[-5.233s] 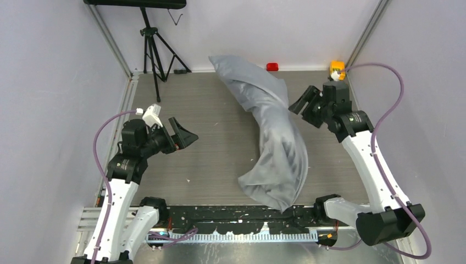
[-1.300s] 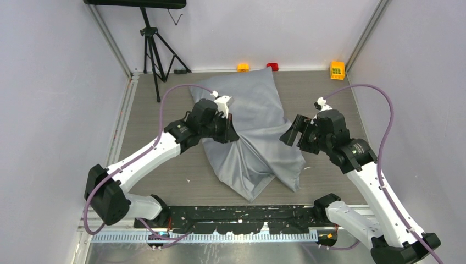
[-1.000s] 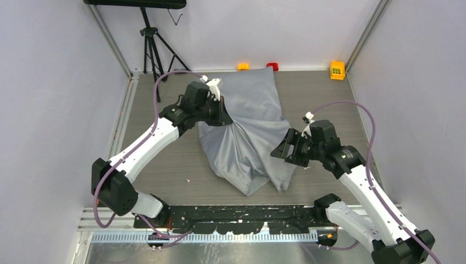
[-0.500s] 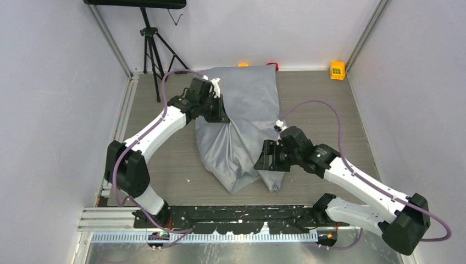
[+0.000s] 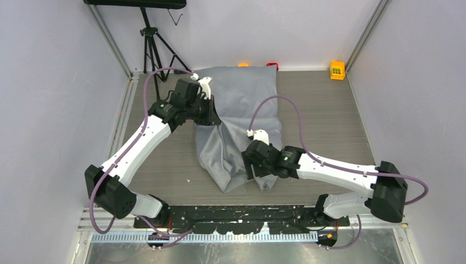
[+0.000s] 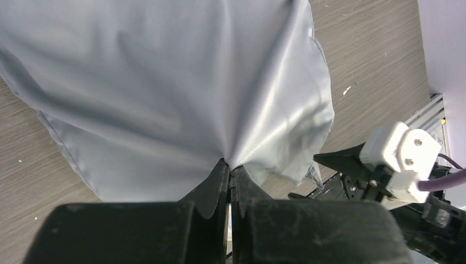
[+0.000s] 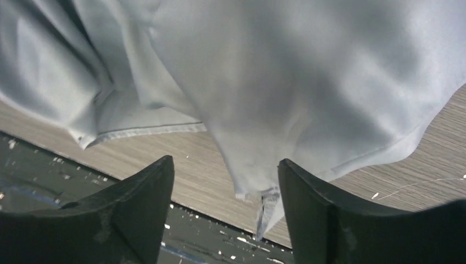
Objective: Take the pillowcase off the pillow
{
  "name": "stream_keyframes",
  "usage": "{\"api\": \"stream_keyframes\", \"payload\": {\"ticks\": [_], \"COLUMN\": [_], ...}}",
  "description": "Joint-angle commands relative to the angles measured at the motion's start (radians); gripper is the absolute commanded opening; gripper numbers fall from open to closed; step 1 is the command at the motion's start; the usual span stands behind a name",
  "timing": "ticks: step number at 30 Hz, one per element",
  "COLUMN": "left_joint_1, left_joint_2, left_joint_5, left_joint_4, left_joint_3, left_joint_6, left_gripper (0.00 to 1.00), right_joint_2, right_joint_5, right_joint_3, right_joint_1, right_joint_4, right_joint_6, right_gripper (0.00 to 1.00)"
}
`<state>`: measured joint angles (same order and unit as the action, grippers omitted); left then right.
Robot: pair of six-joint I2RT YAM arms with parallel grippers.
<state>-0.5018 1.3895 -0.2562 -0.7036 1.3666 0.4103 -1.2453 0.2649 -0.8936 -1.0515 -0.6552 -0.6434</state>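
Observation:
The grey-blue pillowcase (image 5: 242,118) lies on the table, bulging at its far end and limp and wrinkled toward the near edge. The pillow is hidden inside it; no white or yellow shows. My left gripper (image 5: 211,116) is shut on a pinch of the pillowcase at its left side; in the left wrist view the cloth (image 6: 165,82) fans out from the closed fingertips (image 6: 220,170). My right gripper (image 5: 251,169) is open over the pillowcase's near end. In the right wrist view its fingers (image 7: 308,187) straddle a hanging corner of the pillowcase (image 7: 258,198) without touching it.
A yellow block (image 5: 337,69) sits at the far right corner. A red block (image 5: 272,65) and an orange block (image 5: 243,64) peek out behind the pillowcase. A tripod (image 5: 156,52) stands at far left. The black rail (image 5: 242,214) runs along the near edge, close below the pillowcase.
My left gripper has pulled the pinched cloth a little left and farther away. My right arm has swung left and lower, its open gripper now over the pillowcase's near end.

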Motion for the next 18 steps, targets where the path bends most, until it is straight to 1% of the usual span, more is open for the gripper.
{"api": "stream_keyframes", "payload": {"ticks": [1,4,9,11,13,15,18], "left_joint_1": [0.002,0.002,0.002,0.003,0.002,0.002,0.002], "left_joint_2": [-0.027,-0.029,-0.033,-0.032,-0.03,-0.028,-0.024], "left_joint_5": [-0.063,-0.076,-0.074,-0.072,-0.065,-0.061,-0.023], "left_joint_4": [0.016,0.015,0.016,0.016,0.016,0.016,-0.015], "left_joint_3": [0.01,0.016,0.007,0.001,-0.005,-0.006,0.002], "left_joint_6": [0.009,0.014,0.013,0.012,0.011,0.011,0.005], "left_gripper": [0.02,0.02,0.03,0.03,0.03,0.03,0.03], "right_joint_2": [-0.068,-0.1,-0.128,-0.156,-0.176,-0.16,-0.074], "right_joint_5": [0.192,0.223,0.208,0.213,0.238,0.276,0.361], "right_joint_3": [-0.053,-0.05,-0.011,0.001,-0.009,-0.025,-0.042], "right_joint_1": [-0.026,-0.027,-0.032,-0.031,-0.033,-0.032,-0.031], "right_joint_4": [0.026,0.066,0.172,0.21,0.199,0.164,0.099], "right_joint_6": [-0.007,-0.019,-0.019,-0.019,-0.026,-0.027,-0.019], "right_gripper": [0.71,0.7,0.7,0.68,0.58,0.45,0.2]}}
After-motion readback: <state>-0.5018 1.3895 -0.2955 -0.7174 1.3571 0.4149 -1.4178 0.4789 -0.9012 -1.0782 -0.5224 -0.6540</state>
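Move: The pillowcase fold that the right hand goes for lies about 4 cm ahead of it, 1 cm to its left and 3 cm below. The pillowcase's near right corner is some 7 cm back and 5 cm to the right of that hand, its near left corner about 7 cm back and 10 cm to the left, both about 9 cm lower. From the left hand, still gripping a raised part of the pillowcase, the fold is roughly 10 cm back, 10 cm to the right and 15 cm lower. The loose near part of the pillowcase gets pinched by the right hand, which comes in open, reaches about 4 cm forward while sinking 2 to 3 cm and tips its fingers some 10 degrees outward. Those fingers close mostly near the end of the reach, gathering cloth between their tips. The left hand holds its own grip almost in place. ##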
